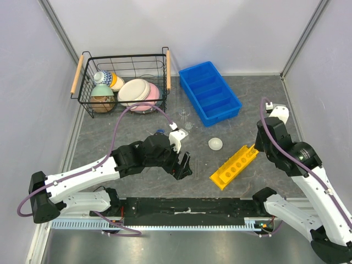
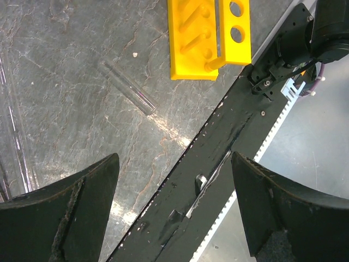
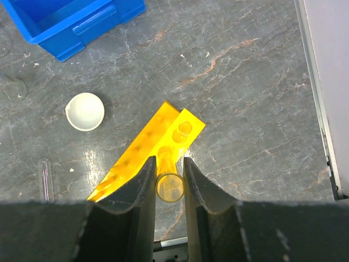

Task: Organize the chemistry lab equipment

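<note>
The yellow rack (image 1: 234,166) lies on the table right of centre, and it also shows in the right wrist view (image 3: 136,158). My right gripper (image 3: 169,173) is shut on a clear glass tube (image 3: 169,185), held upright over the rack's end holes. A white hollow dish sits left of the rack. My left gripper (image 1: 184,165) is open and empty, and its fingers (image 2: 65,213) hover over the front rail. A loose glass tube (image 2: 126,87) lies on the table beyond it, near the rack (image 2: 210,38). Small clear glass vessels (image 1: 184,115) stand near the blue bin.
A blue divided bin (image 1: 209,92) stands at the back centre. A wire basket (image 1: 85,104) with pastel bowls and cups is at the back left. A black rail (image 1: 187,208) runs along the near edge. Thin glass rods (image 2: 16,147) lie at the left wrist view's left edge.
</note>
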`<state>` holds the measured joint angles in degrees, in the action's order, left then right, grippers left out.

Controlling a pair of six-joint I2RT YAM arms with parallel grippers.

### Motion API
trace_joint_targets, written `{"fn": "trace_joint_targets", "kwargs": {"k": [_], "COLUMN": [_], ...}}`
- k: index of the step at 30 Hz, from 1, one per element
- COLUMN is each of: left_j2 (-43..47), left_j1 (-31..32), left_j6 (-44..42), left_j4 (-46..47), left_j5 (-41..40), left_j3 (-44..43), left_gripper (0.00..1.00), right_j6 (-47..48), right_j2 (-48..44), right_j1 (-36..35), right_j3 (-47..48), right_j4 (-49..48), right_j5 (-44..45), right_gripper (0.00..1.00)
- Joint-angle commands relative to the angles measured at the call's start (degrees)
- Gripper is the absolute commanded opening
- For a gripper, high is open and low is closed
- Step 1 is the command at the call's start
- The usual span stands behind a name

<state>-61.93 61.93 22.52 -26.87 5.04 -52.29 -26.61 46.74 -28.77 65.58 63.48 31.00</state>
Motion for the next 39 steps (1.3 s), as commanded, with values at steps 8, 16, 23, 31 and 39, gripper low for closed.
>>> {"fn": "trace_joint_targets", "kwargs": {"k": [8, 16, 23, 31, 39], "left_j2": [0.1, -0.9, -1.5, -1.3, -1.1], "left_j1": [-0.1, -0.2, -0.2, -0.2, -0.1], "left_j6": [-1.0, -1.1, -1.3, -1.3, -1.2], "left_j4": [2.2, 1.7, 1.6, 1.7, 1.6], "left_j5": [0.3, -0.4, -0.2, -0.1, 0.0], "left_j3": [0.0, -0.1, -0.4, -0.3, -0.2], "left_gripper": [0.90, 0.91, 0.91, 0.90, 0.91], "right_j6": [-1.1, -4.9, -7.3, -9.2, -10.4], "right_j2": [1.6, 3.4, 4.3, 4.8, 5.0], "right_j1": [-0.2, -0.2, -0.2, -0.2, -0.2], "right_j3": [-2.8, -5.0, -7.3, -9.3, -9.9], "right_j4": [-2.1, -4.1, -6.0, -7.1, -7.3], "right_j5": [-0.4, 0.9, 1.6, 2.1, 3.1], "right_gripper": [0.11, 0.09, 0.09, 0.10, 0.10]}}
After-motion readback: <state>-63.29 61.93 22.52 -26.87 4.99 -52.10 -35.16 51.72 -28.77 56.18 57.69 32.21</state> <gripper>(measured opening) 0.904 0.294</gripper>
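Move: The right hand holds a clear test tube. The yellow rack's outer-end holes lie almost straight below, some 18 cm down and about 1 cm to the left; the rack's middle is about 7 cm back and 4 cm left. The white dish stands some 4 cm ahead and 13 cm left, the blue bin's middle about 25 cm ahead and 15 cm left. From the waiting left hand, the outer-end holes are about 8 cm ahead and 25 cm right. Downward above all, about 6 cm and steadily until it eases to a stop, the right hand lowers the upright test tube towards the holes at the yellow rack's outer end, easing a little forward and left. The fingers keep their grip near the tube's mouth while the wrist tips slightly down and turns about 5 degrees clockwise. ##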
